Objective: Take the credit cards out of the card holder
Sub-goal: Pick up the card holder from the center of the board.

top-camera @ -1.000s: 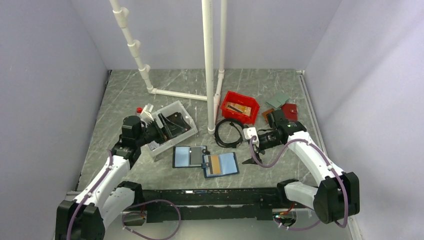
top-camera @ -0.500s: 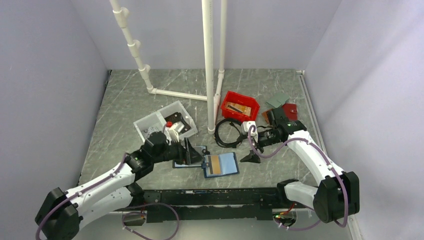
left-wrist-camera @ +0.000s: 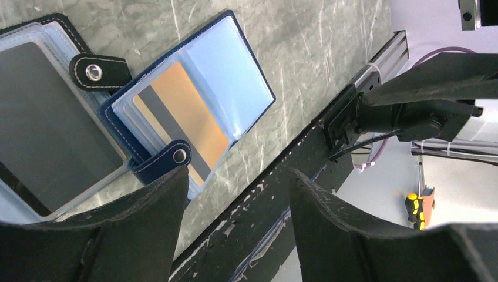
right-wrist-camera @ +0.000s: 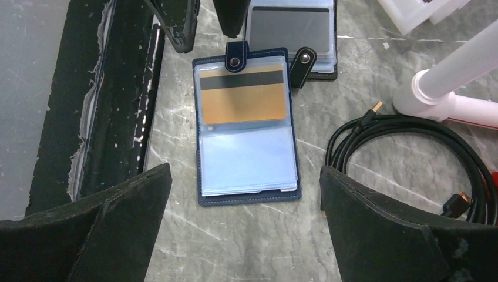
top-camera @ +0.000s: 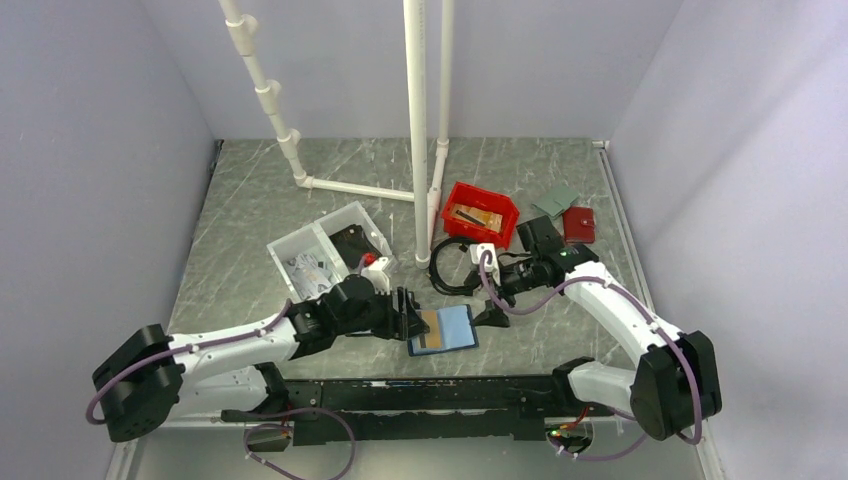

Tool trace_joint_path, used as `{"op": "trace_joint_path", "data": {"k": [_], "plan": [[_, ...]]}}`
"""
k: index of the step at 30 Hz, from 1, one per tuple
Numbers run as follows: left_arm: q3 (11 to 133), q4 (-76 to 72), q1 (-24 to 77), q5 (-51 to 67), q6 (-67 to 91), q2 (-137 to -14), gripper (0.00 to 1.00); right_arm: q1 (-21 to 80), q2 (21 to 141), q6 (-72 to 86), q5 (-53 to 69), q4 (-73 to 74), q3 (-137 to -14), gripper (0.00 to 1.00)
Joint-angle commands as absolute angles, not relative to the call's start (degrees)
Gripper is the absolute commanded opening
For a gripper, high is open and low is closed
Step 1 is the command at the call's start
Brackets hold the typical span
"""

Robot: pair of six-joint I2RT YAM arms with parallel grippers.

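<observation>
The card holder lies open on the table, navy outside with light-blue sleeves, its snap tab on one edge. A gold-orange credit card with a black stripe sits in one sleeve; it also shows in the top view. My left gripper is open at the tab end of the card holder, one fingertip just short of the tab, nothing between the jaws. My right gripper hangs wide open over the opposite end, holding nothing. Another card, grey, can be made out in the black-edged folio.
A black-edged folio lies beside the holder under my left arm. A coiled black cable, white pipe, red bin, clear bin and red wallet sit behind. The black rail runs along the near edge.
My left arm swung from the clear bin down and right to the card holder's tab end, its jaws narrowing a little. My right gripper shifted slightly left toward the holder.
</observation>
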State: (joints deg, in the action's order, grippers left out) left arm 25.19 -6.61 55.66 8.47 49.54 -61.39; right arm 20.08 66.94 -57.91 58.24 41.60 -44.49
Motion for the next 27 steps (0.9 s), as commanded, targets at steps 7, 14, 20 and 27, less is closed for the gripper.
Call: {"op": "trace_joint_path", "data": {"k": [7, 14, 20, 27], "plan": [[29.3, -10.37, 58.62, 1.96, 50.27, -64.96, 0.61, 25.3, 69.04, -56.78, 52.14, 36.2, -43.33, 0.99], [30.67, -7.93, 58.68, 0.16, 49.54, -67.59, 0.54, 26.82, 69.26, -57.53, 50.32, 35.5, -42.98, 0.91], [31.51, -6.75, 58.67, -2.18, 50.31, -69.86, 0.48, 28.55, 70.13, -55.55, 48.52, 33.03, -42.51, 0.72], [33.24, -3.25, 58.7, -2.81, 50.93, -72.71, 0.41, 31.9, 72.06, -55.4, 44.87, 30.46, -41.88, 0.38]]}}
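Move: The open blue card holder's middle lies about 3 cm ahead of the left hand, 5 cm to its right and 8 cm below. The right hand hovers over its right end, the middle level with it fore and aft, about 5 cm to its left and 10 cm below. The black card holder stands 7 cm ahead and 9 cm left of the left hand; the cable coil is some 17 cm ahead of the right hand. Down from both sides the hands converge on the blue card holder: the right sinks about 4 cm over its empty flap, easing left, while its wide-open fingers draw in to roughly half. The left eases forward, then sinks, some 2.5 cm each way, to above the clasp end, slightly rolling and narrowing its fingers. ##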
